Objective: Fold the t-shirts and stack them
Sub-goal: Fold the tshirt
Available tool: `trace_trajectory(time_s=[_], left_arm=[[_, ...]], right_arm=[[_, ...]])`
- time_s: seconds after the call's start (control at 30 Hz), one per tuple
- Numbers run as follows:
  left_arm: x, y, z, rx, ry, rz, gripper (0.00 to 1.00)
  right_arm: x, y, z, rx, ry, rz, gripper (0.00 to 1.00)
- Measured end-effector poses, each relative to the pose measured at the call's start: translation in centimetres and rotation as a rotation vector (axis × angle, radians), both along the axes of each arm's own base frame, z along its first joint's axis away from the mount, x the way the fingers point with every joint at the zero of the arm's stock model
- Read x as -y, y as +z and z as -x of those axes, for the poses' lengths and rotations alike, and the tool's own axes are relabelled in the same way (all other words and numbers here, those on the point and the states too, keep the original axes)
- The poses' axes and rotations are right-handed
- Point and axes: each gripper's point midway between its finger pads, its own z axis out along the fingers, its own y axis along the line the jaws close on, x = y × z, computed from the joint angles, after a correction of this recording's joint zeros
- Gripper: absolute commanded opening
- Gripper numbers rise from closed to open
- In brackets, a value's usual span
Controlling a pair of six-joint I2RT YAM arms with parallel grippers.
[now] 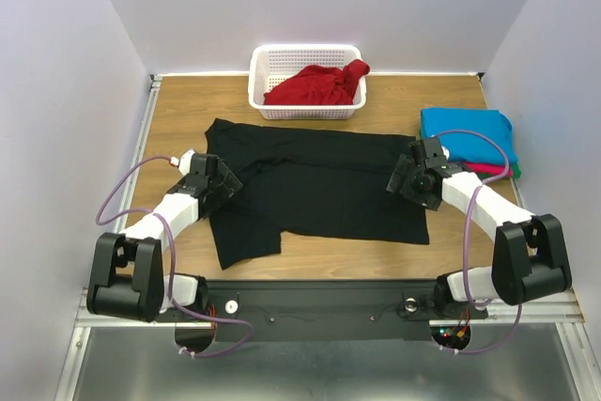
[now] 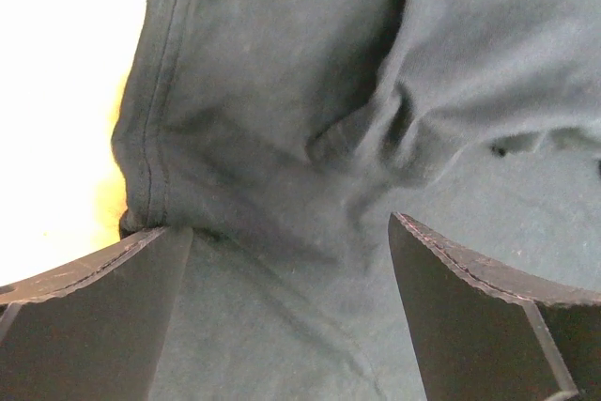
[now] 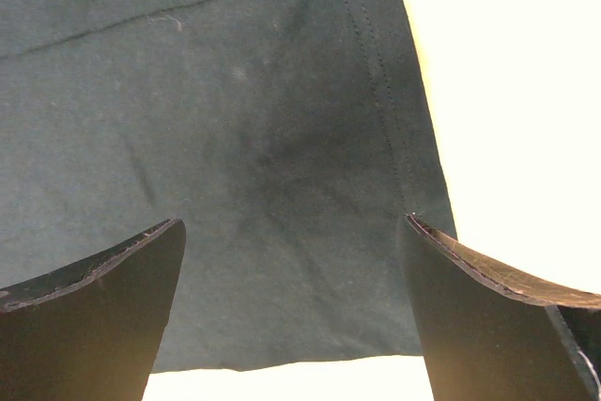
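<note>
A black t-shirt [image 1: 310, 185] lies spread flat in the middle of the wooden table [image 1: 188, 110], one sleeve pointing toward the near edge. My left gripper [image 1: 222, 185] hovers over its left side, open, above wrinkled cloth [image 2: 282, 91] beside a hemmed edge; nothing sits between the fingers [image 2: 94, 326]. At the shirt's right edge my right gripper [image 1: 410, 180] is open over the smooth cloth [image 3: 235, 119] of a corner. A red t-shirt [image 1: 319, 86] lies crumpled in the basket. Folded t-shirts are stacked at right, turquoise [image 1: 470, 133] on top, pink-red [image 1: 490, 170] and green [image 1: 515, 169] edges below.
The white lattice basket [image 1: 258, 82] stands at the back centre against the wall. White walls close in the table on three sides. The folded stack sits just behind my right arm [image 1: 479, 199]. Bare wood shows along the near edge [image 1: 357, 260].
</note>
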Motion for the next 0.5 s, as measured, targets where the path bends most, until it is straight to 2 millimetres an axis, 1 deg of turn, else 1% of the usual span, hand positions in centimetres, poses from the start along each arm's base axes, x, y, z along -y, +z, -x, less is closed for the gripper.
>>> trace_trajectory(time_s=[0.1,0.17,0.27,0.33,0.43,0.5], left_arm=[[-0.4,0.5,1.2,-0.011,0.017,-0.006,0.98],[-0.8,1.7,2.0,0.009,0.034,-0.011,0.98],[-0.9,3.6,2.2,0.063,0.041,0.002,0.98],[-0.7,4.4,2.2,0.085,0.035,0.011,0.98],[1.5,5.2,1.9,0.098,-0.033,0.025,0.98],[4.2,6.2,1.1,0.100,-0.113,0.022,0.97]], right_arm=[[0.0,0.4,-0.1,0.014,0.001,-0.003,1.00],[-0.1,0.9,-0.2,0.032,0.001,-0.008,1.00],[-0.1,1.6,-0.3,0.057,0.005,-0.014,1.00],[-0.1,1.7,-0.3,0.062,0.006,-0.015,1.00],[-0.1,1.5,-0.2,0.059,0.007,-0.014,1.00],[-0.1,1.3,0.0,0.053,0.012,-0.013,1.00]])
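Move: Spread flat beneath both hands, the black t-shirt has its middle roughly 22 cm to the left hand's right, about 1 cm ahead and 2 cm below; its near-left flap lies some 16 cm back and 5 cm right of that hand. The white basket stands about 25 cm ahead and 18 cm right of it. From the right hand, the shirt's middle is around 19 cm to the left, level with it ahead and 2 cm below. Coming up off the left side of the black t-shirt, the left hand rises about 6 cm with its fingers still wide open, first drawing back some 2 cm, then swinging right roughly 5 cm over the cloth towards the shirt's middle. Its fingers tip up slightly. The right hand eases up only a centimetre or so over the shirt's right part, also staying open. ##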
